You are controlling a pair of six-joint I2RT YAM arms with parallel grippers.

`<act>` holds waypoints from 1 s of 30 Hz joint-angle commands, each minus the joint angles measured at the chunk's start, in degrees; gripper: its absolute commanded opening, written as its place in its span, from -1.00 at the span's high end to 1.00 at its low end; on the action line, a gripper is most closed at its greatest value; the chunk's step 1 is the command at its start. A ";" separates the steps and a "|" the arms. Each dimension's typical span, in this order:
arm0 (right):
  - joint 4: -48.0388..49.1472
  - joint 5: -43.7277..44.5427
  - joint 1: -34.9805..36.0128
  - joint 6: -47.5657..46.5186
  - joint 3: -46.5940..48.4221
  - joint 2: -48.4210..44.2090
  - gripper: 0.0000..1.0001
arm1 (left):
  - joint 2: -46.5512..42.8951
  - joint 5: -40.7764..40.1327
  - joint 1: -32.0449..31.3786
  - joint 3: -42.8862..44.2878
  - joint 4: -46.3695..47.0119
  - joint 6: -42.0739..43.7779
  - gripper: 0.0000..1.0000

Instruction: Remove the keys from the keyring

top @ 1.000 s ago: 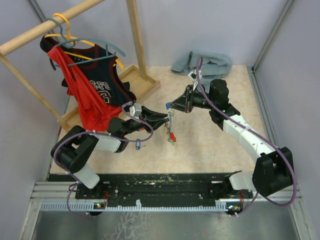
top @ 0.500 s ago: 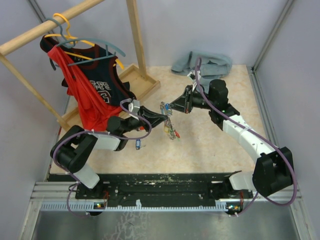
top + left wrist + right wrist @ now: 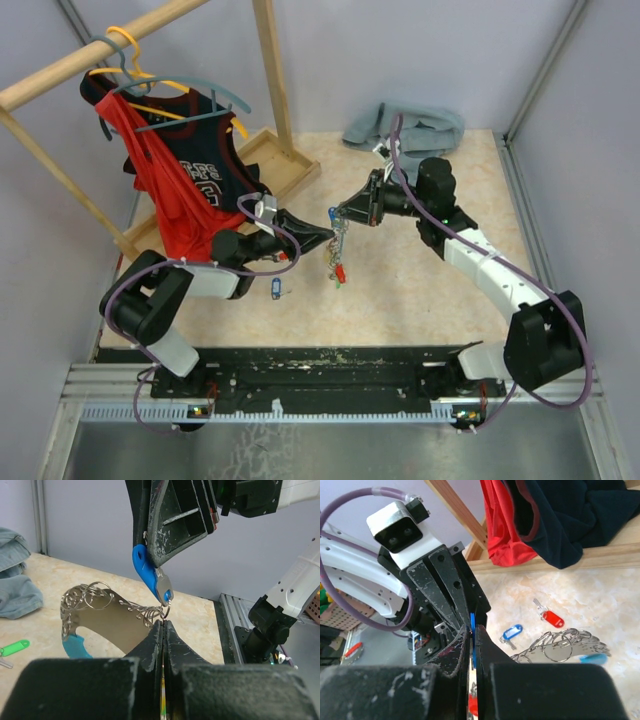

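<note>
The silvery keyring (image 3: 338, 245) hangs in mid-air between both arms, a bunch of small loops (image 3: 97, 596) with a light blue tag (image 3: 75, 646) and a red tag (image 3: 341, 271) dangling. From the right, my right gripper (image 3: 339, 213) is shut on a blue-headed key (image 3: 146, 569) whose metal end links to the ring. My left gripper (image 3: 164, 623) comes from the left, its fingers pressed together on a small loop of the keyring just under that key. In the right wrist view the blue key (image 3: 473, 625) shows as a thin edge between the right gripper (image 3: 473, 630) fingers.
Loose tagged keys lie on the table: a blue one (image 3: 277, 289), a red one (image 3: 551, 617) and a green one (image 3: 13, 647). A wooden rack (image 3: 270, 70) with red and dark jerseys (image 3: 180, 190) stands at the left. Folded jeans (image 3: 410, 128) lie at the back.
My left gripper has closed from partly open onto the keyring. The hanging bunch swung slightly and settled back. The right gripper kept its hold on the blue key.
</note>
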 commanded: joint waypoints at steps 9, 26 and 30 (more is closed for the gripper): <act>7.81 -2.73 0.82 3.89 1.44 0.12 1.00 | -0.25 1.17 0.35 -1.00 13.42 1.89 1.00; -1.64 0.25 1.93 -5.60 4.53 -0.26 1.00 | -5.93 0.39 0.62 -4.34 13.42 4.70 0.35; -2.16 0.09 2.26 -6.33 4.70 -0.31 1.00 | -5.95 -3.05 0.65 -3.22 13.42 1.98 0.04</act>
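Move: The left fingers are shut on a small ring joining the blue key to the keyring. The blue key, pinched at the right fingertips, lies about 4 cm above them and 2 cm ahead, 1 cm right. The keyring hangs some 5 cm below and 3 cm ahead, 1 cm right. On the table 15 cm below, the loose red key lies 13 cm left, 1 cm back. From the right hand, the blue key is level ahead, 2 cm left, 1 cm down. The left fingers let go of the small ring: after holding nearly still and easing half a centimetre down, they open to somewhat under half while the hand backs off about 1.5 cm towards its base and 1 cm left, rising again at the end. The right hand keeps its pinch on the blue tag, sinking about 1 cm after a slight shift, with a small roll that lowers its left side. ##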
